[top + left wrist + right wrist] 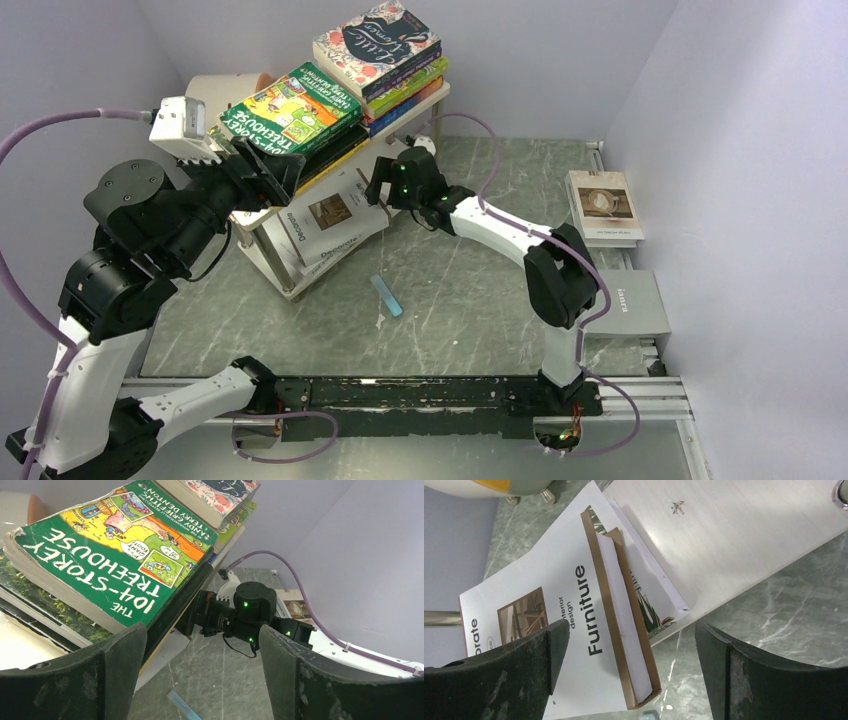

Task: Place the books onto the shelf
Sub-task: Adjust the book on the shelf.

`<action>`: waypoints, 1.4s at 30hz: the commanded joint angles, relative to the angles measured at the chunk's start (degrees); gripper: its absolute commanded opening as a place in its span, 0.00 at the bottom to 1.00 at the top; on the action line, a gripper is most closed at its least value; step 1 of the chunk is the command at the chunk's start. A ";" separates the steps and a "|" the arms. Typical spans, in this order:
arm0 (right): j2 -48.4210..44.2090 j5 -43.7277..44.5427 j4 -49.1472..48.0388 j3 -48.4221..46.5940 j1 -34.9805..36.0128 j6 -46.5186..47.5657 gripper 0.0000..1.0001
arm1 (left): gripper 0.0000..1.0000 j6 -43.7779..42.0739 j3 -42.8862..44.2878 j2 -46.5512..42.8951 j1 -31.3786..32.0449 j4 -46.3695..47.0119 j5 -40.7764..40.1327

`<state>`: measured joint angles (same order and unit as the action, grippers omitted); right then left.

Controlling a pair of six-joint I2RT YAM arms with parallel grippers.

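The white shelf (438, 96) stands at the back left. On its top board lie the green Treehouse book (290, 110) and a stack topped by the floral Little Women (378, 45). On the lower board a white, brown-edged Furniture book (330, 225) lies askew on top of another white book. My left gripper (268, 172) is open beside the Treehouse book (115, 555) and holds nothing. My right gripper (383, 188) is open in front of the lower board (734, 540), and the brown-edged book's corner lies between its fingers, untouched. Two more books (605, 205) and a grey one (632, 300) lie at the right.
A small flat blue bar (387, 296) lies on the marbled table in front of the shelf. A white cylinder with a peach end (225, 90) sits behind the shelf. White walls close in on the left, back and right.
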<state>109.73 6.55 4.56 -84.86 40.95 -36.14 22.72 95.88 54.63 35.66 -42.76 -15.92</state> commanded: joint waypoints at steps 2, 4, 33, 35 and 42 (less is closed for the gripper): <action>-0.01 -2.65 0.17 -1.47 -0.01 4.23 0.98 | 0.86 -0.47 -0.06 -0.24 -0.24 0.14 -0.51; 0.07 -5.59 -2.52 -0.29 -0.01 4.81 0.93 | 0.86 -0.48 -0.01 -0.25 -0.24 -0.02 -0.58; 10.05 -26.48 -11.50 -7.00 -1.46 23.13 0.38 | 0.87 -0.91 0.72 0.35 -0.24 -0.96 -1.73; 10.34 -28.22 -12.22 -7.34 -1.69 23.80 0.34 | 0.86 -0.92 0.72 0.42 -0.24 -0.99 -1.78; 11.80 -32.01 -13.12 -9.10 -2.87 24.38 0.24 | 0.86 -0.84 0.80 0.63 -0.24 -1.16 -1.71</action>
<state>119.85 -21.93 -7.33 -91.37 38.02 -15.68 22.72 95.88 55.13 35.66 -43.18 -16.80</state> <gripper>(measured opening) 0.273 0.865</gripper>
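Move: The Furniture book lies askew on the lower shelf, its middle about 10 cm left of the right hand, 4 cm back and some 5 cm below; its near end is just left of the fingers. The palm-leaf book sticks out beneath it, about 9 cm left, level, 8 cm below. The 104-Storey book sits roughly 15 cm left, 4 cm ahead, 22 cm above; the blue strip lies 16 cm straight back, 14 cm below. From the left hand, the Furniture book is about 15 cm ahead, 5 cm right, 38 cm below. The right hand works in under the upper board to the near end of the Furniture book, travelling about 6 cm left, at first drawing back and rising about a centimetre, then dipping some 2.5 cm and easing forward and slightly up again. Along the way the wrist swings about 30 degrees counter-clockwise and the fingertips tilt up some 10 degrees while the wide-open fingers close to about a quarter, ending at the book's brown-edged end with one tip over the cover and the other by the pages, pushing that end leftward and inward. ##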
